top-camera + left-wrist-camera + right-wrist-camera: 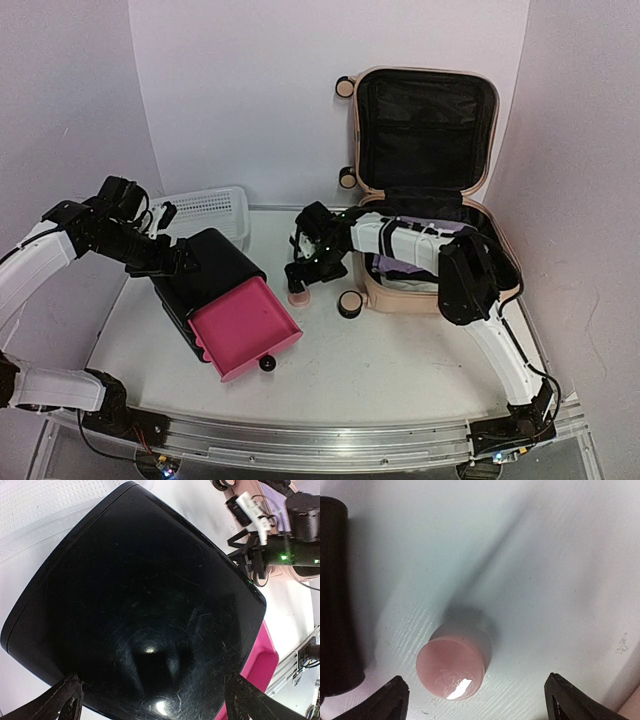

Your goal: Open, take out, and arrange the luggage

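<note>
The luggage (425, 130) stands open at the back right, its lid upright and black lining showing. The lower shell (400, 297) lies on the table with purple and white items (398, 268) inside. My right gripper (298, 280) reaches left of it and hangs open over a small pink cylinder (297, 297). In the right wrist view the pink cylinder (452, 667) stands upright on the white table between the fingertips (392, 700), untouched by them. My left gripper (160, 707) is open, with its fingers (65, 700) spread above the black drawer box (140, 595).
The black drawer box (212, 268) sits at centre left with one pink drawer (245, 325) pulled out toward the front. A white mesh basket (210, 210) stands behind it. A luggage wheel (350, 304) rests beside the cylinder. A dark rounded object (335, 595) fills the right wrist view's left edge.
</note>
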Tool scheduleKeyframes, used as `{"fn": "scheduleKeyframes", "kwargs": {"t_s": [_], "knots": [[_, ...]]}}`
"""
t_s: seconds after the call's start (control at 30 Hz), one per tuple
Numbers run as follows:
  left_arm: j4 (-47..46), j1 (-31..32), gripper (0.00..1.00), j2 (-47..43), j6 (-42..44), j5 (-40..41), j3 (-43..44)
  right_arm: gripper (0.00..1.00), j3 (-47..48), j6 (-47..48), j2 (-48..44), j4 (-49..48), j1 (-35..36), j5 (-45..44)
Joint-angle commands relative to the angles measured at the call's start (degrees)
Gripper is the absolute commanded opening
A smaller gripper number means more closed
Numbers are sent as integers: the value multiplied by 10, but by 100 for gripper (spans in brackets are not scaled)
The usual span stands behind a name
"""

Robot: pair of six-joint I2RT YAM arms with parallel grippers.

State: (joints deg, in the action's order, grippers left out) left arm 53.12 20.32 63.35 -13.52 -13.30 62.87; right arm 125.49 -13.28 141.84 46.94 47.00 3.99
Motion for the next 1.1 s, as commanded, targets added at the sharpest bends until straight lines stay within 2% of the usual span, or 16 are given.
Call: {"fn": "scheduleKeyframes", "kwargs": {"t_s": [0.0, 0.17, 0.33, 0.47, 0.57, 0.77, 0.9, 0.97, 1.07], "knots": [[3, 1, 99, -21, -4, 1, 6, 95, 44, 8, 36, 6, 8, -7], [2, 1, 99, -20, -5, 1, 2, 89, 67, 18, 67, 7, 13, -16], [3, 1, 99, -16, -5, 5, 4, 76, 68, 29, 80, 25, 19, -57], [3, 1, 99, -12, -3, 8, 3, 76, 54, 43, 73, 29, 25, -66], [3, 1, 99, -10, -2, 8, 6, 73, 45, 46, 68, 39, 28, -72], [2, 1, 99, -12, -1, 7, 8, 76, 2, 41, 25, 48, 19, -133], [3, 1, 99, -11, -2, 5, 8, 76, -18, 39, 0, 46, 6, -127], [3, 1, 99, -7, -2, 2, 11, 72, -17, 46, 0, 45, 5, -115], [2, 1, 99, -4, -3, -1, 14, 61, -14, 48, 10, 42, 5, -85]]}}
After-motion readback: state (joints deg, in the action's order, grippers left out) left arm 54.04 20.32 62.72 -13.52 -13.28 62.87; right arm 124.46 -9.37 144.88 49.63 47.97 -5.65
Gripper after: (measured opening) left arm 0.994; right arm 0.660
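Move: The pink round box lies on the table some 3 cm left of the right hand, about 2 cm back and 4 cm below. The suitcase's nearest wheel stands roughly 6 cm to the hand's right and 5 cm back. The open pink drawer sits about 13 cm left, 9 cm back and some 6 cm higher than the hand. From the left hand, the box is roughly 24 cm right, 10 cm ahead and 20 cm down. Down about 3 cm beside the pink round box goes the right hand, drifting a little left as its wide-open fingers partly close. It then sinks another centimetre and sweeps nearly 5 cm right towards the suitcase, fingertips swinging some 10 degrees rightward, bringing the left finger against the box and dragging it along; the fingers narrow a bit more at the end. ##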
